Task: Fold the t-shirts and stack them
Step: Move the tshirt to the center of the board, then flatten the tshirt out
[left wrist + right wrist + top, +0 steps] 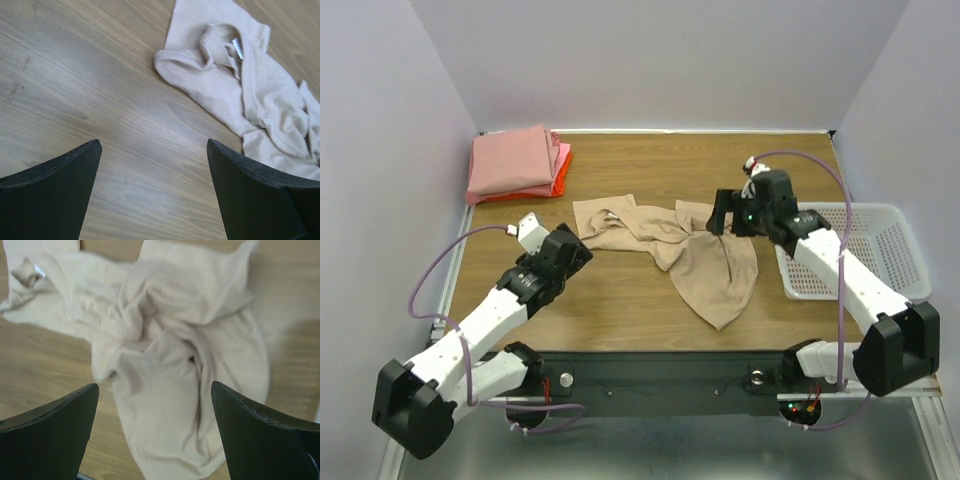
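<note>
A tan t-shirt [680, 250] lies crumpled and unfolded in the middle of the wooden table, and shows in the left wrist view [240, 85] and the right wrist view [170, 365]. Folded salmon-pink and orange-red t-shirts [517, 163] form a stack at the back left. My right gripper [724, 216] hovers open over the shirt's right part, nothing between its fingers [155, 390]. My left gripper [582, 248] is open above bare wood just left of the shirt's collar end [152, 150].
A white mesh basket [890, 245] stands at the right edge, partly under the right arm. Grey walls close in the table on three sides. A black bar with the arm bases runs along the near edge [660, 375].
</note>
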You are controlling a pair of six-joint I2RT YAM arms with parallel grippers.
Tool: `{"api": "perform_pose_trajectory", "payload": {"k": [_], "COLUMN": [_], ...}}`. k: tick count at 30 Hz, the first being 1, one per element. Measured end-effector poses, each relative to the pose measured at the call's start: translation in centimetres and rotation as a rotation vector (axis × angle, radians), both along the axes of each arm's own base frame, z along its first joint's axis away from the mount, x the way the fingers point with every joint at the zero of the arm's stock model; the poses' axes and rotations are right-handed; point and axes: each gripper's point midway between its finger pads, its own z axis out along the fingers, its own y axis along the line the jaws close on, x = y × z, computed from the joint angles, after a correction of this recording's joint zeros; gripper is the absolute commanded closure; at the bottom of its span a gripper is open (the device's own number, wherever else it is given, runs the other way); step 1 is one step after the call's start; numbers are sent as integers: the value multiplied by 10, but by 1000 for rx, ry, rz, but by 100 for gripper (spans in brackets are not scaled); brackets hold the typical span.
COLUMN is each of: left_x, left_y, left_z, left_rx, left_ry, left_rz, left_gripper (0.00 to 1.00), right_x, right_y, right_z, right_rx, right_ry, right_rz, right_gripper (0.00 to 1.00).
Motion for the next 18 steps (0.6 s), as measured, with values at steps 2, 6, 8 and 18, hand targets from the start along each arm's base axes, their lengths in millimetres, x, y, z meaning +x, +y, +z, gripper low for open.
{"api": "perform_pose_trajectory", "payload": {"k": [2, 6, 8, 18], "left_x": [8, 35, 55, 114], "left_y": [2, 3, 2, -22], "left_z": [-10, -24, -31, -43], "left_rx": [15, -6, -17, -18], "left_ry": [29, 80, 104, 117], "left_rz": [8, -10, -22, -134], "left_gripper": [2, 2, 2, 9], "right_x": [-18, -52, -63, -120], "right_y": [9, 18, 15, 5], "right_z": [-14, -49, -60, -90], "right_rx": [-2, -15, -20, 40], "right_ry": [25, 101, 129, 231], "right_rz": [2, 8, -12, -60], "right_gripper": [0, 0, 0, 0]}}
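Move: The t-shirt's left end lies about 14 cm ahead of the left hand, 8 cm to its right and 13 cm below; the folded stack stands some 30 cm ahead and 17 cm left. From the right hand, the shirt's near flap is roughly 14 cm back, neither left nor right, and 17 cm down. The shirt's crumpled middle lies about 3 cm ahead and 13 cm left of that hand, the empty basket 34 cm right and 3 cm back. Both open hands head for opposite parts of the spread t-shirt without visibly touching it. The left reaches about 12 cm forward and sinks some 4 cm towards the shirt's left end, turning slightly clockwise; the right draws back about 12 cm while dropping 9 cm over the near flap, its fingers tipping further down. ##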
